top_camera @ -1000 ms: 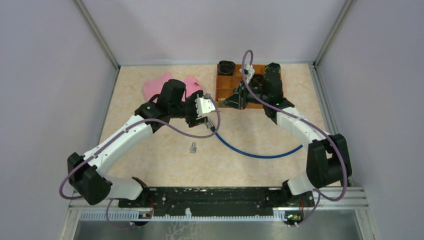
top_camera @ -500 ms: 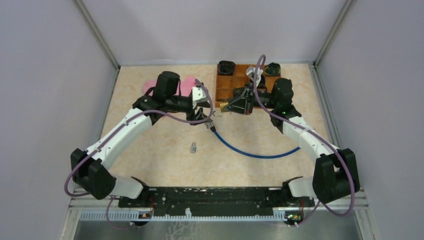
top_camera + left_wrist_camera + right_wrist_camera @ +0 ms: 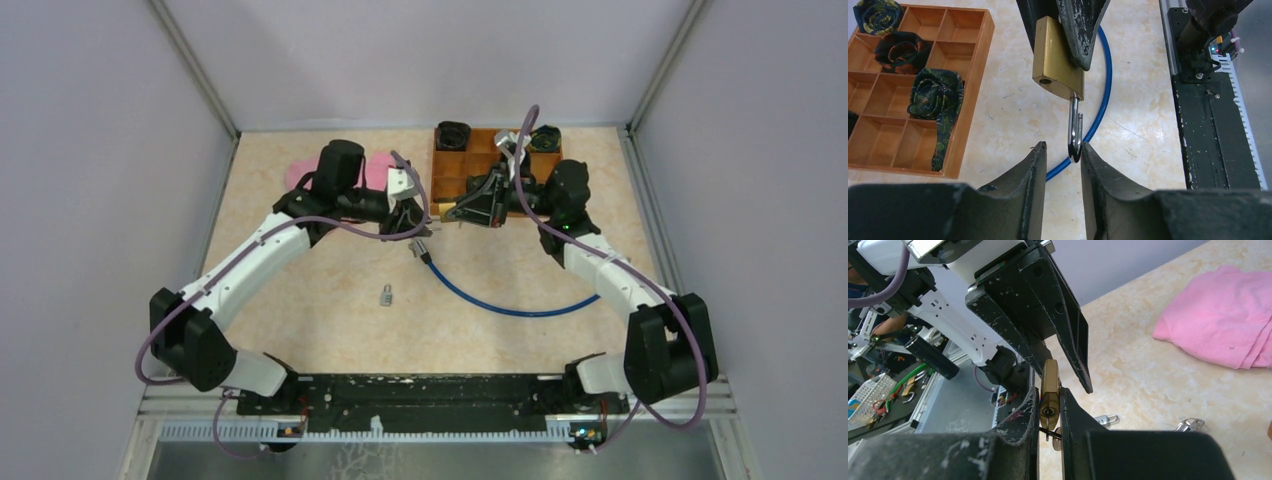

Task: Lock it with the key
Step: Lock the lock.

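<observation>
My right gripper [image 3: 1049, 391] is shut on a brass padlock [image 3: 1050, 374] and holds it in the air, keyhole end toward its camera. A small key [image 3: 1047, 429] on a ring hangs at the keyhole. In the left wrist view the padlock [image 3: 1058, 60] hangs from the right fingers [image 3: 1080, 30], and its open steel shackle [image 3: 1074, 127] points down. My left gripper [image 3: 1062, 147] is open, and the shackle tip sits between its fingertips, close to the right one. In the top view the two grippers, left [image 3: 418, 222] and right [image 3: 452, 212], meet mid-table in front of the tray.
A wooden compartment tray [image 3: 447, 168] with rolled dark fabric stands at the back, seen also in the left wrist view [image 3: 970, 45]. A blue cable [image 3: 500, 305] curves across the table. A small silver padlock [image 3: 386, 295] lies in front. A pink cloth [image 3: 1228, 325] lies at the back left.
My right gripper rose a little with the padlock. My left gripper swung back and right until its fingers met the shackle.
</observation>
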Controlling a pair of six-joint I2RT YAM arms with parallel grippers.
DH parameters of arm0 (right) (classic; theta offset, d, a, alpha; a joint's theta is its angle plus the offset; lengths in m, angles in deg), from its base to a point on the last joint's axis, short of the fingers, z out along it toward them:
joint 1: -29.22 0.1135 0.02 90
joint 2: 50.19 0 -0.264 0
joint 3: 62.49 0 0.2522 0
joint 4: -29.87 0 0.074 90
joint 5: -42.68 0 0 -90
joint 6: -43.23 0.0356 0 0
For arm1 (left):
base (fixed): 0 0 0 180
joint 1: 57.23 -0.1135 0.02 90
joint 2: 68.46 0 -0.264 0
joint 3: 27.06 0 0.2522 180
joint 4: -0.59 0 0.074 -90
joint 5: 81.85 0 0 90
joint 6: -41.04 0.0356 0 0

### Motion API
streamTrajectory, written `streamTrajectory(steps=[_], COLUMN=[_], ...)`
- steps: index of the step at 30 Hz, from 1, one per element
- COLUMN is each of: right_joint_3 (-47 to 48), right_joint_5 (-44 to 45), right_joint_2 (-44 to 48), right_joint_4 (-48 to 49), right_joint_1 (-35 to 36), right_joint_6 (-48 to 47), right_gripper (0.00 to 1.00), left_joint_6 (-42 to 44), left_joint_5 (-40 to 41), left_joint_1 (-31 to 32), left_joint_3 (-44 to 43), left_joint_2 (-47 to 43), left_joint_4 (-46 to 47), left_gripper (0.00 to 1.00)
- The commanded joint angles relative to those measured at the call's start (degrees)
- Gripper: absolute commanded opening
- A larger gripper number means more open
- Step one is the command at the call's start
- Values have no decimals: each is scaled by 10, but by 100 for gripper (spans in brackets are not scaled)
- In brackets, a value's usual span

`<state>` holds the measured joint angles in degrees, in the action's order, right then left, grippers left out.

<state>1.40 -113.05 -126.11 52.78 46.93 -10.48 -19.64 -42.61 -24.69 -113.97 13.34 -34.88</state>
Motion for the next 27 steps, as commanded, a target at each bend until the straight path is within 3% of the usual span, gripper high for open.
streamTrajectory(steps=[1, 7, 13, 14, 17, 19, 23, 27], right_joint_3=[-4, -11, -7, 0, 52, 91, 118, 121], right_joint_5=[-1, 3, 19, 32, 83, 106, 130, 88], right_joint_2=[-6, -9, -6, -2, 9, 18, 49, 56], right_joint_4=[54, 56, 28, -9, -193, -292, -377, -406], right_joint_1=[-4, -4, -3, -4, -4, -4, -5, -2], right_joint_6=[18, 17, 9, -13, -160, -257, -414, -449], right_gripper=[0, 0, 0, 6, 46, 60, 75, 77], left_joint_6=[-19, -27, -15, -13, -29, -42, -70, -101], left_joint_5=[-28, -34, -19, -11, 24, 38, 45, 17], left_joint_1=[6, 7, 8, 8, 7, 6, 5, 6], left_joint_3=[-17, -15, -13, -13, -18, -28, -54, -50], left_joint_2=[8, 8, 5, 3, -1, 1, 11, 7], left_joint_4=[25, 31, 18, 10, -8, -33, -89, -97], left_gripper=[34, 25, 0, 0, 0, 0, 0, 0])
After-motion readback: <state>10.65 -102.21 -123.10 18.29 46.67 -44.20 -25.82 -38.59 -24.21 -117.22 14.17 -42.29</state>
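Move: The padlock, held by its body in the right fingertips, has its middle about 4 cm to the left hand's right, 2 cm ahead and 2 cm above; its shackle reaches between the left fingertips. Some 22 cm below the left hand, the hose fitting lies 7 cm ahead and 2 cm left, the silver lock 3 cm back and 9 cm left. From the right hand the padlock is 2 cm left, level in depth and height. Left fingers shut on the padlock's shackle, then the right opens wide, releasing the body, and moves 3 cm forward. ##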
